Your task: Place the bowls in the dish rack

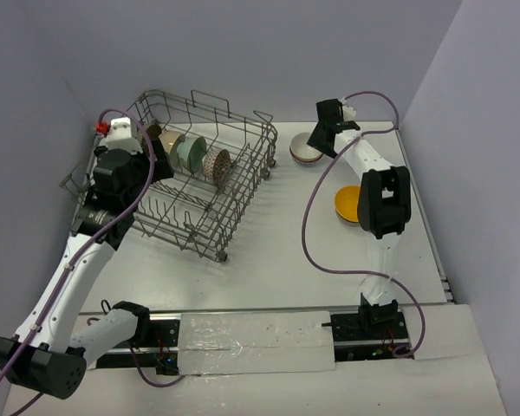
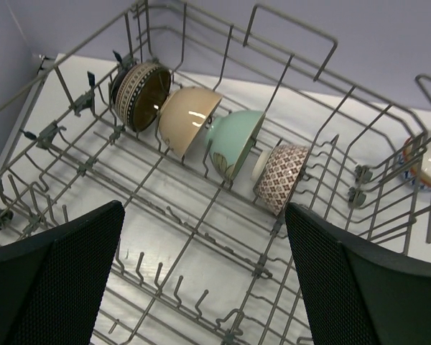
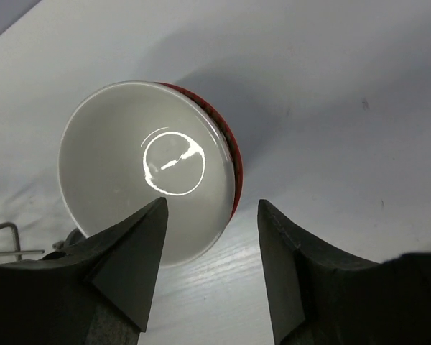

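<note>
The grey wire dish rack (image 1: 243, 186) stands at the back left. Several bowls stand on edge in a row inside it (image 1: 193, 153). In the left wrist view they are a dark patterned bowl (image 2: 140, 95), a beige one (image 2: 189, 117), a pale green one (image 2: 235, 140) and a brown-white patterned one (image 2: 281, 176). My left gripper (image 1: 162, 158) hangs open and empty over the rack floor (image 2: 205, 280). My right gripper (image 1: 319, 139) is open just above a white bowl with a red outside (image 3: 147, 169), whose rim lies between the jaws. An orange-yellow bowl (image 1: 347, 204) sits partly behind the right arm.
The white-and-red bowl (image 1: 305, 150) sits right of the rack, and shows through the wires in the left wrist view (image 2: 425, 162). The rack's raised handle loops (image 2: 294, 36) and upright tines are clear of the left gripper. Purple walls close in at the back and both sides.
</note>
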Motion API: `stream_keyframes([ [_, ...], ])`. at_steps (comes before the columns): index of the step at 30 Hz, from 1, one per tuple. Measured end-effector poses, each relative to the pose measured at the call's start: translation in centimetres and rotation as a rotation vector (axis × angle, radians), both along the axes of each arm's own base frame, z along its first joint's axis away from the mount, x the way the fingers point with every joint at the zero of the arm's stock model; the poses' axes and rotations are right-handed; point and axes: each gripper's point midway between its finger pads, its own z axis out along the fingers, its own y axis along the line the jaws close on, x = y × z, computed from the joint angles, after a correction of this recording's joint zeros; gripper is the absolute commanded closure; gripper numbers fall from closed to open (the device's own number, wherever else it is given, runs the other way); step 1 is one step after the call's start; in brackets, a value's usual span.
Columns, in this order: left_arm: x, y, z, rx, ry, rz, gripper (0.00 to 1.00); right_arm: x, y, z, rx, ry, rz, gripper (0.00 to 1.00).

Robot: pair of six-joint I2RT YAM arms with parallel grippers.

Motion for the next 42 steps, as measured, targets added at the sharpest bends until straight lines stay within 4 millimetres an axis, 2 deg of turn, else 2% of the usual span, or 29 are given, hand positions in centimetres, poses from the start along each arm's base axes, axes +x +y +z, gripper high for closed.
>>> stream_keyframes([
  [4,-0.2,0.0,1.2,-0.012,-0.042,0.000,0.01,0.8,0.1,-1.7,-0.005,0.023,0.000,0.51],
  [9,-0.1,-0.1,1.4,-0.017,-0.050,-0.005,0.01,0.8,0.0,-3.0,-0.013,0.046,-0.001,0.61],
  [12,-0.1,-0.2,1.4,-0.019,-0.052,-0.011,0.01,0.8,-0.1,-3.0,-0.017,0.045,-0.001,0.71],
  [15,0.0,-0.2,1.4,-0.019,-0.051,-0.013,0.01,0.9,-0.4,-3.1,-0.030,0.042,-0.008,0.87],
  [19,0.1,-0.4,1.1,-0.020,-0.046,-0.022,0.01,0.8,-0.5,-3.1,-0.027,0.018,-0.014,1.00],
  [24,0.1,-0.7,0.8,-0.023,-0.041,-0.036,0.01,-1.2,-0.8,-3.1,-0.018,0.016,-0.009,1.00],
  [31,0.2,-2.0,0.8,-0.062,-0.040,-0.095,0.01,-7.8,-1.3,-3.0,-0.005,0.068,0.021,1.00],
  [34,0.5,-3.2,0.1,-0.094,-0.013,-0.140,0.01,-10.1,-1.5,-2.8,-0.003,0.086,0.039,1.00],
  [38,1.1,-5.0,-0.8,-0.144,0.036,-0.206,0.01,-11.3,-1.2,-1.9,0.004,0.075,0.060,1.00],
  [42,1.2,-6.9,-0.1,-0.205,0.057,-0.279,0.01,-11.8,-1.1,0.2,0.008,0.019,0.075,1.00],
])
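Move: The white bowl, nested in a red-patterned one, lies with its middle about 4 cm ahead of the open right hand, 5 cm to its left and 5 cm lower, its near right rim under the gap between the fingers. The yellow bowl is some 18 cm back and 10 cm to the right of that hand; the rack's right side runs roughly 17 cm to its left, straight across. From the left hand, the white bowl is about 25 cm ahead, 42 cm right and 26 cm down. The white bowl's near right rim is pinched as the right hand sinks about 3 cm and shuts its fingers on it; the hand then draws it back some 12 cm towards the yellow bowl and finally rises about 3 cm, grip kept. Late on, the empty, open left hand swings about 7 cm right, turning clockwise. ##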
